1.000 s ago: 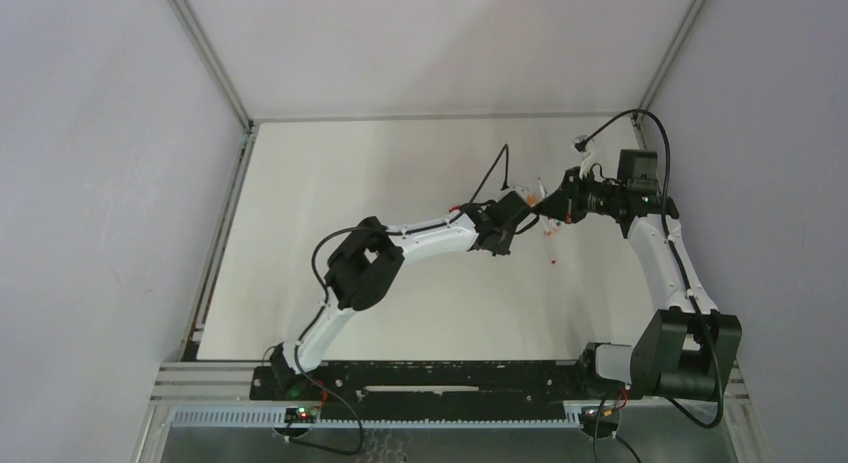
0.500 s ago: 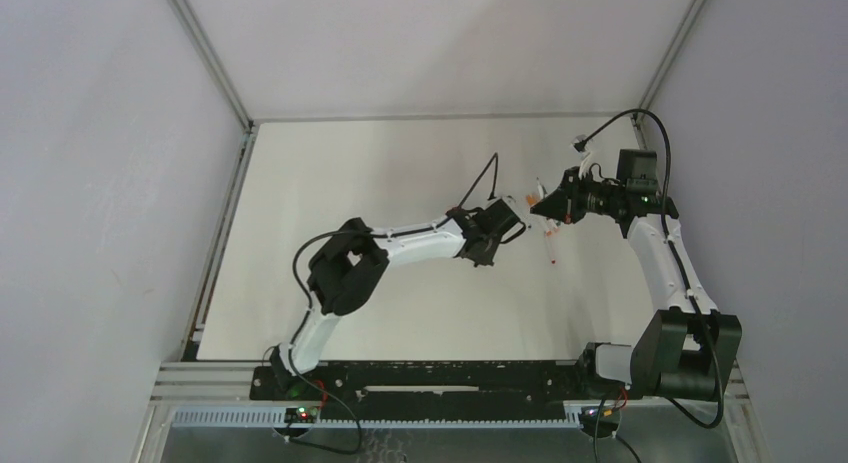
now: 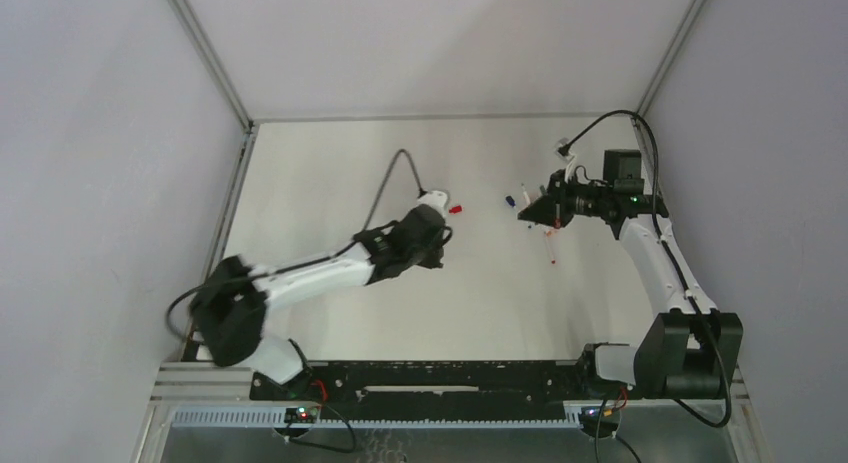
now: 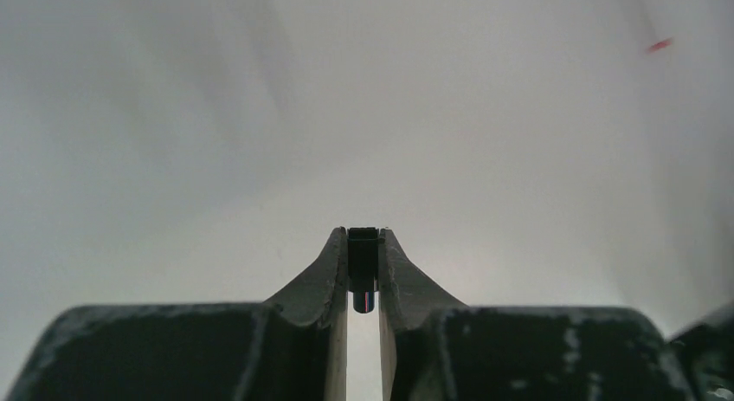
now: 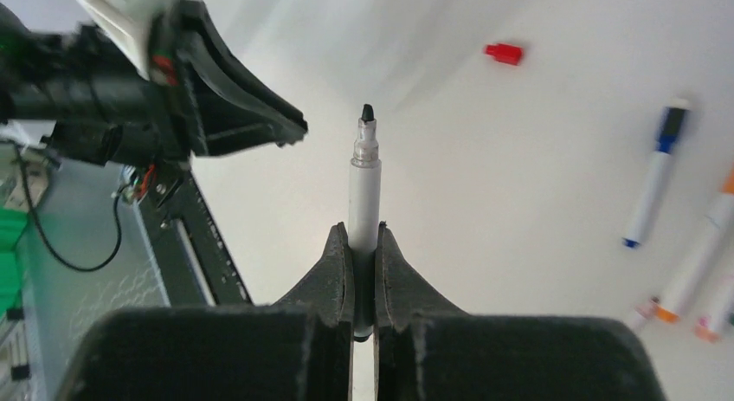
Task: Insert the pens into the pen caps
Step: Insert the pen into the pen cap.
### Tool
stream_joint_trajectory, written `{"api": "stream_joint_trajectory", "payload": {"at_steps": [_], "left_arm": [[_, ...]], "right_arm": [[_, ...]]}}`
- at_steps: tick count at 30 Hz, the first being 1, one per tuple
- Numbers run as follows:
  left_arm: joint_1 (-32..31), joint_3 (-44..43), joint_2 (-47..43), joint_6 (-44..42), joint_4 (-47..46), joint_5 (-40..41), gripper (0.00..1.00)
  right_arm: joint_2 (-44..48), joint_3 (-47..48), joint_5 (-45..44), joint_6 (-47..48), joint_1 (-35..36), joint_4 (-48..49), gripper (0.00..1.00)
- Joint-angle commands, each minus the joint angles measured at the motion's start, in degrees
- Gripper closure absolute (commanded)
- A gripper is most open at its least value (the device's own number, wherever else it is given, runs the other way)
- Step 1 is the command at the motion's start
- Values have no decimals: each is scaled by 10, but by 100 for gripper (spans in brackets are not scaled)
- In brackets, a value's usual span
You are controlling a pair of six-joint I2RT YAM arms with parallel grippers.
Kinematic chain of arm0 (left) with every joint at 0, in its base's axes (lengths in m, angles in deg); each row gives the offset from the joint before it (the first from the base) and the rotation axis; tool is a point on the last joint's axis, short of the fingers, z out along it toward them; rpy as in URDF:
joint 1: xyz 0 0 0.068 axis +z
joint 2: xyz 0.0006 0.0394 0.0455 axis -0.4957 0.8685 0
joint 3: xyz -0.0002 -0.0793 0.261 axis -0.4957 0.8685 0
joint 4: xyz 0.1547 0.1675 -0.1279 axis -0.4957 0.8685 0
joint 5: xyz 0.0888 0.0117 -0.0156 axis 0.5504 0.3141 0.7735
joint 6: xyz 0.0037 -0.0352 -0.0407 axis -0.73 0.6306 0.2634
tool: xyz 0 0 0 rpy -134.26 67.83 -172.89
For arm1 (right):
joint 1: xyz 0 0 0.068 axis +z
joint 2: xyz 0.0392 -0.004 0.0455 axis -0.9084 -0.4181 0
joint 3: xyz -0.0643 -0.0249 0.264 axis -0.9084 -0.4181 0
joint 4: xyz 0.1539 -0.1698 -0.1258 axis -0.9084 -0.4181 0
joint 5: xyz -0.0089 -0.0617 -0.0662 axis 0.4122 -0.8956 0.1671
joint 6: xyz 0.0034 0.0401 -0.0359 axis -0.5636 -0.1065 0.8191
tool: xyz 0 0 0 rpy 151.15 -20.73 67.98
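My left gripper [image 4: 363, 236] is shut on a small black pen cap [image 4: 363, 261] held upright between its jaws. In the top view the left gripper [image 3: 438, 239] hangs over the table's middle, well left of the right one. My right gripper [image 5: 364, 236] is shut on a white pen [image 5: 364, 189] whose bare black tip points away toward the left gripper [image 5: 221, 98]. The right gripper [image 3: 528, 213] is at the table's right side. A red pen cap [image 3: 455, 210] lies between the two grippers on the table, also in the right wrist view as the red cap [image 5: 504, 53].
A blue-capped pen [image 5: 655, 186] and an orange-ended pen [image 5: 697, 254] lie on the table under or just beside my right gripper. Another white pen [image 3: 550, 245] with a red end lies below the right gripper. The black base rail [image 3: 450, 375] runs along the near edge.
The left arm has swung back to the left, away from the right gripper, carrying the black cap. The right gripper with its pen has shifted slightly left.
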Motion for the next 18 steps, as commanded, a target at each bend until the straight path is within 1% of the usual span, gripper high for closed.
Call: {"api": "stream_joint_trajectory", "payload": {"at_steps": [1, 5, 7, 9, 13, 18], "left_arm": [[13, 153, -172, 26, -227, -20, 100], [33, 289, -310, 47, -433, -33, 100], [36, 336, -364, 53, -513, -19, 100], [36, 370, -412, 52, -594, -4, 100], [36, 417, -447, 44, -754, 16, 100], [36, 426, -416, 39, -922, -18, 100]], "right_arm": [[32, 19, 24, 43, 68, -6, 100], [56, 19, 22, 66, 134, -5, 100], [64, 19, 33, 62, 162, 1, 100], [68, 15, 66, 39, 181, 20, 100], [73, 7, 116, 39, 217, 29, 100], [78, 7, 129, 28, 241, 39, 100]]}}
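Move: The left hand holds the black cap; the right hand's pen is about 4 cm ahead, 22 cm to its right and 12 cm above. From the right hand, the black cap lies about 4 cm back, 22 cm left and 12 cm below; the red cap on the table is some 13 cm ahead, 17 cm left, and the blue-and-black pen about 12 cm ahead, 1 cm left, both 20 cm below. Left hand lifts the black cap 23 cm, fingers tilting up; right carries its pen left and back 15 cm. ##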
